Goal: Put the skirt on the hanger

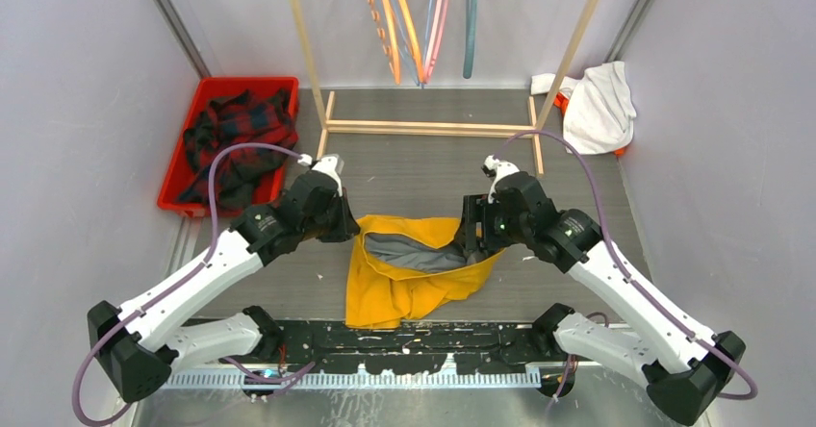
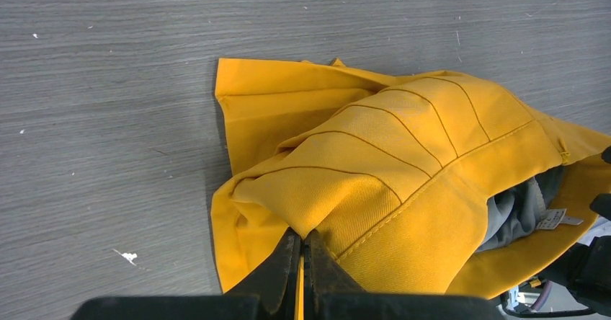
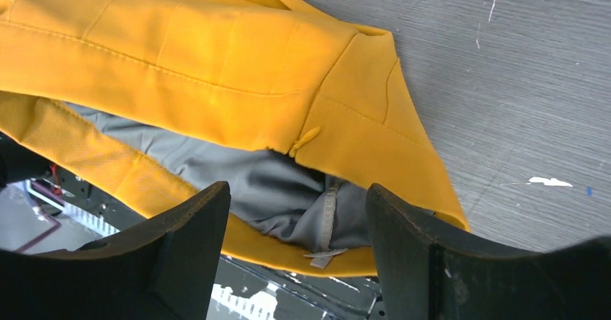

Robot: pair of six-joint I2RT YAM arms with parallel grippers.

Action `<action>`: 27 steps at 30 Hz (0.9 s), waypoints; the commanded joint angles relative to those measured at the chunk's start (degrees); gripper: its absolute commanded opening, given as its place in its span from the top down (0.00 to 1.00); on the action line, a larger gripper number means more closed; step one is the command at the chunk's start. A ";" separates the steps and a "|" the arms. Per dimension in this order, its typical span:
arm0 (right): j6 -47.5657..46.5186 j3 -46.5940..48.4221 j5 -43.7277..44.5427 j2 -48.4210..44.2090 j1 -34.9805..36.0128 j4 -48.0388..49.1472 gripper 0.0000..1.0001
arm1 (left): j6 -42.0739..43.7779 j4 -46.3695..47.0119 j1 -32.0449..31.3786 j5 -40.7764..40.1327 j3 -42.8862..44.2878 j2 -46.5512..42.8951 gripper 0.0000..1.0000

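A yellow skirt (image 1: 409, 273) with grey lining lies on the grey table between the arms, waistband open toward the far side. My left gripper (image 1: 348, 225) is shut on a fold of the skirt's waistband at its left end (image 2: 302, 237). My right gripper (image 1: 471, 239) is open above the skirt's right end, its fingers (image 3: 194, 226) spread either side of the grey lining (image 3: 288, 190) and touching nothing. Several coloured hangers (image 1: 423, 23) hang from a wooden rack at the back.
A red bin (image 1: 231, 138) with dark plaid clothing stands at the back left. A white cloth (image 1: 597, 105) lies at the back right. The wooden rack's base frame (image 1: 428, 127) sits on the table behind the skirt.
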 commanded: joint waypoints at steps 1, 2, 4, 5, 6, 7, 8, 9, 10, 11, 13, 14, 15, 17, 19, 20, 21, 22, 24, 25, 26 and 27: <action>-2.55 6.88 6.79 1.29 3.38 -6.20 0.25 | 1.28 0.81 0.51 1.67 2.96 0.38 1.00; -3.05 7.66 7.64 1.44 3.85 -7.09 0.25 | 1.32 0.87 0.57 1.85 3.00 0.39 1.00; -4.39 9.31 8.62 2.03 4.41 -9.05 0.23 | 1.56 0.85 0.79 1.96 3.19 0.52 1.00; -5.13 10.08 8.91 2.55 4.65 -10.04 0.23 | 1.73 0.73 0.91 2.00 3.36 0.67 1.00; -5.85 11.07 9.24 3.38 4.96 -11.14 0.22 | 1.88 0.53 1.05 2.11 3.59 0.84 1.00; -6.71 11.89 9.24 4.16 5.43 -12.08 0.22 | 2.06 0.53 1.40 2.51 3.90 1.10 1.00; -7.44 12.67 9.77 4.83 6.22 -12.41 0.22 | 2.25 0.42 1.52 2.97 4.33 1.63 1.00; -7.97 13.24 10.76 5.04 7.82 -11.89 0.22 | 2.41 0.31 1.63 3.44 4.81 2.07 1.00; -8.49 13.63 10.76 5.07 9.30 -10.57 0.22 | 2.58 0.17 1.68 3.83 5.36 2.59 1.00; -8.87 14.35 10.68 5.61 10.55 -9.45 0.21 | 2.76 -0.02 1.71 4.16 5.86 3.19 1.00; -9.93 15.81 11.04 7.39 13.74 -6.61 0.22 | 3.06 -0.16 1.69 4.93 6.82 4.10 1.00; -10.69 16.30 11.26 8.43 15.29 -5.11 0.22 | 3.15 -0.23 1.68 5.17 7.09 4.47 1.00; -11.56 16.61 11.22 9.48 16.87 -3.57 0.23 | 3.21 -0.21 1.69 5.41 7.34 4.79 1.00; -13.16 16.82 11.60 11.30 19.72 -0.15 0.25 | 3.41 -0.20 1.68 5.72 7.72 5.36 1.00; -14.34 16.89 10.53 13.03 21.00 2.32 0.25 | 3.60 -0.25 1.71 5.87 7.88 5.63 1.00; -14.71 16.85 10.12 13.76 21.31 3.73 0.25 | 3.66 -0.26 1.71 5.93 7.90 5.80 1.00; -15.18 16.53 9.15 14.52 21.33 4.98 0.26 | 3.70 -0.20 1.71 6.02 8.01 6.09 1.00; -15.57 16.42 8.24 15.21 21.38 6.00 0.27 | 3.74 -0.16 1.68 6.26 8.12 6.29 1.00; -16.09 16.18 7.42 16.54 21.45 8.04 0.27 | 3.79 -0.16 1.72 6.63 8.30 6.74 1.00; -16.35 16.33 7.57 17.27 21.45 8.61 0.28 | 3.79 -0.09 1.75 6.80 8.38 6.92 1.00; -16.59 16.37 8.21 18.09 21.43 9.34 0.28 | 3.79 -0.06 1.75 7.02 8.41 7.13 1.00; -17.06 16.46 8.90 18.92 21.45 9.75 0.29 | 3.85 0.04 1.73 7.13 8.41 7.30 1.00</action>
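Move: The right hand, open, has the middle of the skirt's gaping waistband about 10 cm to its left, level fore-and-aft, and some 6 cm below. The left gripper, shut on the waistband's left end, is about 23 cm to the right hand's left and 2 cm farther out; the rack's crossbar lies roughly 25 cm ahead, 6 cm left and 17 cm below. From the left hand, the waistband's middle is about 13 cm right, 3 cm back and 6 cm below. Open right hand sweeps left about 10 cm towards the left gripper, turning 25 degrees counter-clockwise; left keeps its hold. ##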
